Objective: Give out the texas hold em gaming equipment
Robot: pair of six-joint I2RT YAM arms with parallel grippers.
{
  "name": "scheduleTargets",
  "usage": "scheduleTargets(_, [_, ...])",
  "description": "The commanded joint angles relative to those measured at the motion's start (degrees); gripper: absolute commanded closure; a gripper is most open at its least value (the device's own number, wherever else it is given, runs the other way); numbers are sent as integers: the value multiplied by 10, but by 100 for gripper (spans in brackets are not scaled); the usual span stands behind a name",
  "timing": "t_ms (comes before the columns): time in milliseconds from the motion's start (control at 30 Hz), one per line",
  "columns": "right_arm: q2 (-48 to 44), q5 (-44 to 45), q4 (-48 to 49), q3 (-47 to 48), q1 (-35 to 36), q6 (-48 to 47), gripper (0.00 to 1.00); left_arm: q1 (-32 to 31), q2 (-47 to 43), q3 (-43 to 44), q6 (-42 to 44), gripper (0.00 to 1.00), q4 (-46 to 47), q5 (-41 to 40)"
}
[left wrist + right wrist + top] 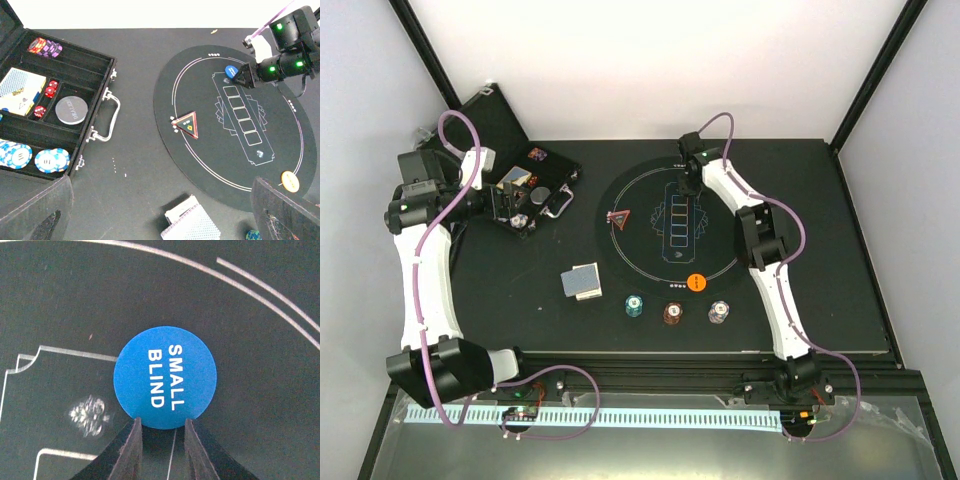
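Observation:
A blue disc (165, 377) printed SMALL BLIND lies flat on the round mat (250, 405). My right gripper (162, 421) is at its near edge, narrowly open, with only mat showing between the fingers. The left wrist view shows the same disc (230, 71) beside that gripper (243, 75). A red triangle marker (618, 218) and an orange disc (696, 283) also rest on the mat. The card deck (583, 281) and teal (634, 305), brown-red (673, 314) and white-grey (719, 313) chip stacks sit on the table. My left gripper (510, 205) hovers wide open by the case.
The open black case (107, 75) holds chips, dice, a card pack and a metal disc. Its handle (111, 117) faces the mat (650, 255). The table's near edge runs just below the chip stacks.

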Motion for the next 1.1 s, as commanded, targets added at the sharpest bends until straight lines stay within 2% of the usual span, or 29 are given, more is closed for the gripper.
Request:
scheduleTargets(0, [55, -22, -21, 67, -23, -6, 71, 4, 3, 24, 3, 1, -9, -3])
scheduleTargets(100, [68, -43, -20, 99, -25, -8, 67, 4, 5, 26, 3, 1, -9, -4])
scheduleTargets(267, [60, -78, -3, 100, -24, -14, 64, 4, 6, 32, 1, 1, -9, -2])
scheduleTargets(400, [-2, -90, 4, 51, -20, -20, 56, 4, 3, 35, 2, 1, -14, -1])
scheduleTargets(500, [-85, -80, 16, -34, -8, -27, 44, 4, -4, 33, 6, 1, -20, -1])
scheduleTargets(633, [-225, -45, 59, -236, 24, -13, 32, 4, -13, 26, 11, 1, -26, 1])
scheduleTargets(833, [-411, -8, 124, -520, 94, 40, 32, 4, -28, -3, 27, 1, -27, 9])
scheduleTargets(967, [-471, 22, 124, -619, 144, 71, 33, 4, -35, -20, 48, 1, -37, 7])
scheduleTargets(1067, [-488, 42, 120, -657, 178, 89, 36, 4, -32, -20, 65, 1, -57, 9])
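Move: The right fingertips rest at the near edge of the blue small blind button, its middle about 3 cm ahead and 1 cm lower. The orange button lies some 26 cm straight back, also about 1 cm lower; the brown chip stack is 9 cm nearer the base than it and 6 cm left, the silver stack 9 cm nearer and 5 cm right. From the left gripper the orange button is roughly 36 cm right, 4 cm back and 30 cm down. Slide the right fingertips on forward along the table about 2.5 cm against the near edge of the small blind button, then lift free and sweep back some 25 cm over the card layout towards the orange button, arching up several centimetres and starting to sink again. Spread the fingers wide on the way and turn the hand about 10 degrees counter-clockwise. ##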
